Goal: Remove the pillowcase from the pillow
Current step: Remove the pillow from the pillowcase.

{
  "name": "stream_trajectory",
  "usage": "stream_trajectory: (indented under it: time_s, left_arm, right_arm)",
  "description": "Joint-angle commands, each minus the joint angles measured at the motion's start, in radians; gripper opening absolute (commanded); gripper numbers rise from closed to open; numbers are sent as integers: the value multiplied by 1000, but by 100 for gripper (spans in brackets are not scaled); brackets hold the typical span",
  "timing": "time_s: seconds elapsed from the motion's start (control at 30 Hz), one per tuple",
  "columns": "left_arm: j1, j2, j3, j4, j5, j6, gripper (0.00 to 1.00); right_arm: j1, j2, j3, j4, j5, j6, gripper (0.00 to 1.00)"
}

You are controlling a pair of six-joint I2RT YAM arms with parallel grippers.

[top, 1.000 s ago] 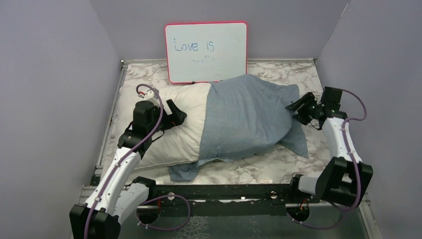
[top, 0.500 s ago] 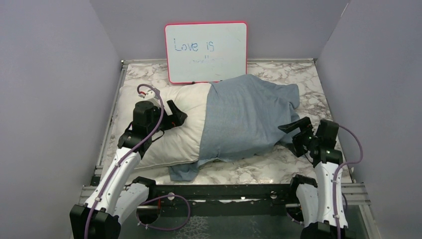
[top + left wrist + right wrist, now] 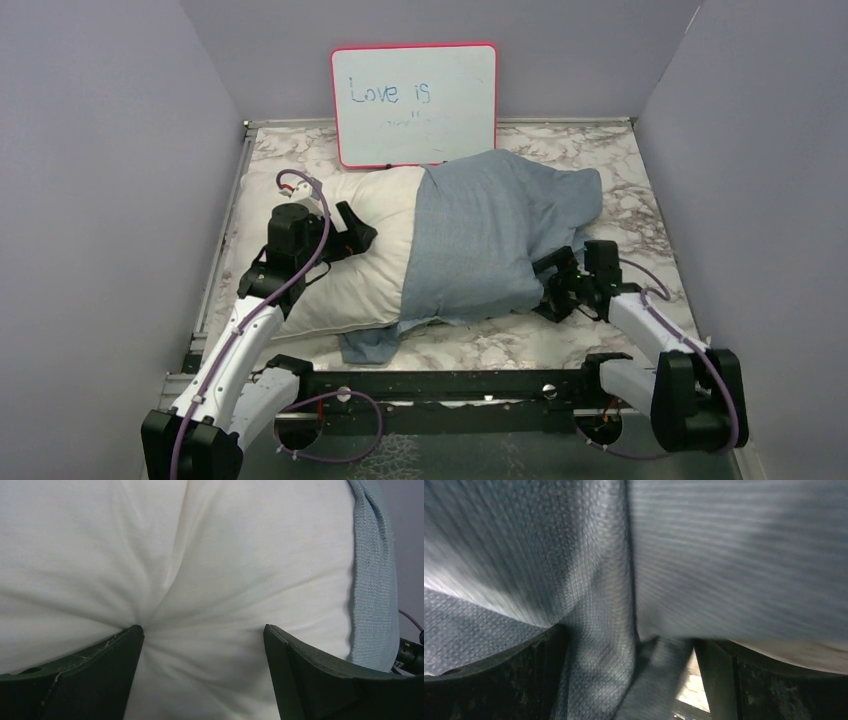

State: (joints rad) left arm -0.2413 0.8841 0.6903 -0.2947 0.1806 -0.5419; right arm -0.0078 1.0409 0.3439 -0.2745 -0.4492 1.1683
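Note:
The white pillow (image 3: 345,275) lies across the marble table, its right half inside the blue-grey pillowcase (image 3: 490,235). My left gripper (image 3: 362,238) is open and pressed down on the bare pillow (image 3: 210,565), which dents between its fingers; the pillowcase hem (image 3: 372,580) runs just to the right. My right gripper (image 3: 546,288) is low at the near right edge of the pillowcase. Its jaws stand wide open with a fold of the pillowcase (image 3: 599,630) hanging between them, gripper (image 3: 631,641). A loose flap of the case trails off the pillow's front edge (image 3: 368,345).
A red-framed whiteboard (image 3: 414,104) leans on the back wall, right behind the pillow. Purple walls close in on the left and right. Bare marble table (image 3: 625,170) shows right of the pillowcase. A black rail (image 3: 450,385) crosses the front between the arm bases.
My right arm has swung from the pillowcase's far right corner down and left to its near right edge, and its jaws have opened wide. The left arm has not moved.

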Motion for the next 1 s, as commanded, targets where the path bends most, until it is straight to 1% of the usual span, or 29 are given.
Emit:
stream_trajectory:
  time_s: [0.0,0.07,0.17,0.23,0.27,0.3,0.33,0.37,0.57,0.67,0.83,0.97]
  left_arm:
    - [13,40,-60,-169,-6,9,94]
    - [12,34,-60,-171,-9,8,94]
    - [12,22,-60,-176,-16,8,94]
    - [12,18,-60,-177,-23,7,94]
    - [12,18,-60,-176,-25,7,94]
    - [13,21,-60,-177,-27,7,94]
    - [13,25,-59,-176,-27,7,94]
    - [12,31,-58,-177,-25,7,94]
    - [13,44,-57,-177,-31,10,94]
    - [12,40,-57,-181,-30,10,94]
    - [12,65,-46,-205,-65,13,93]
    - [13,103,-43,-212,-67,14,87]
  right_arm:
    - [198,138,67,216,176,176,100]
    - [231,168,84,203,268,231,98]
    - [232,130,82,150,397,313,73]
    - [232,55,79,118,531,338,50]
    - [232,14,76,108,585,339,37]
    - [232,-28,74,104,631,332,20]
    - [230,-63,77,96,667,318,7]
    - [229,-89,93,74,702,292,1]
    - [220,-111,289,-131,873,148,0]
    - [189,-117,356,-162,952,53,0]
    - [114,-103,481,-204,974,-115,0]
    - [85,-96,566,-249,1026,-211,0]
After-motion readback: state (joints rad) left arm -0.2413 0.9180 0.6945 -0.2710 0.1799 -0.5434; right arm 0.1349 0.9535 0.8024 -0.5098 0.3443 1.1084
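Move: The slack pillowcase fold is right at the open right fingers, about 4 cm ahead and 3 cm to their left, level with them. From that hand the pillowcase's opening edge lies some 28 cm left and 9 cm ahead, with the bare pillow beyond it, about 42 cm left, 8 cm ahead and 5 cm up. From the left hand, the fold is roughly 35 cm right, 9 cm back and 12 cm below. Right hand pokes forward-left, pinches the pillowcase fold, then hauls it about 14 cm up, rightward and forward. ##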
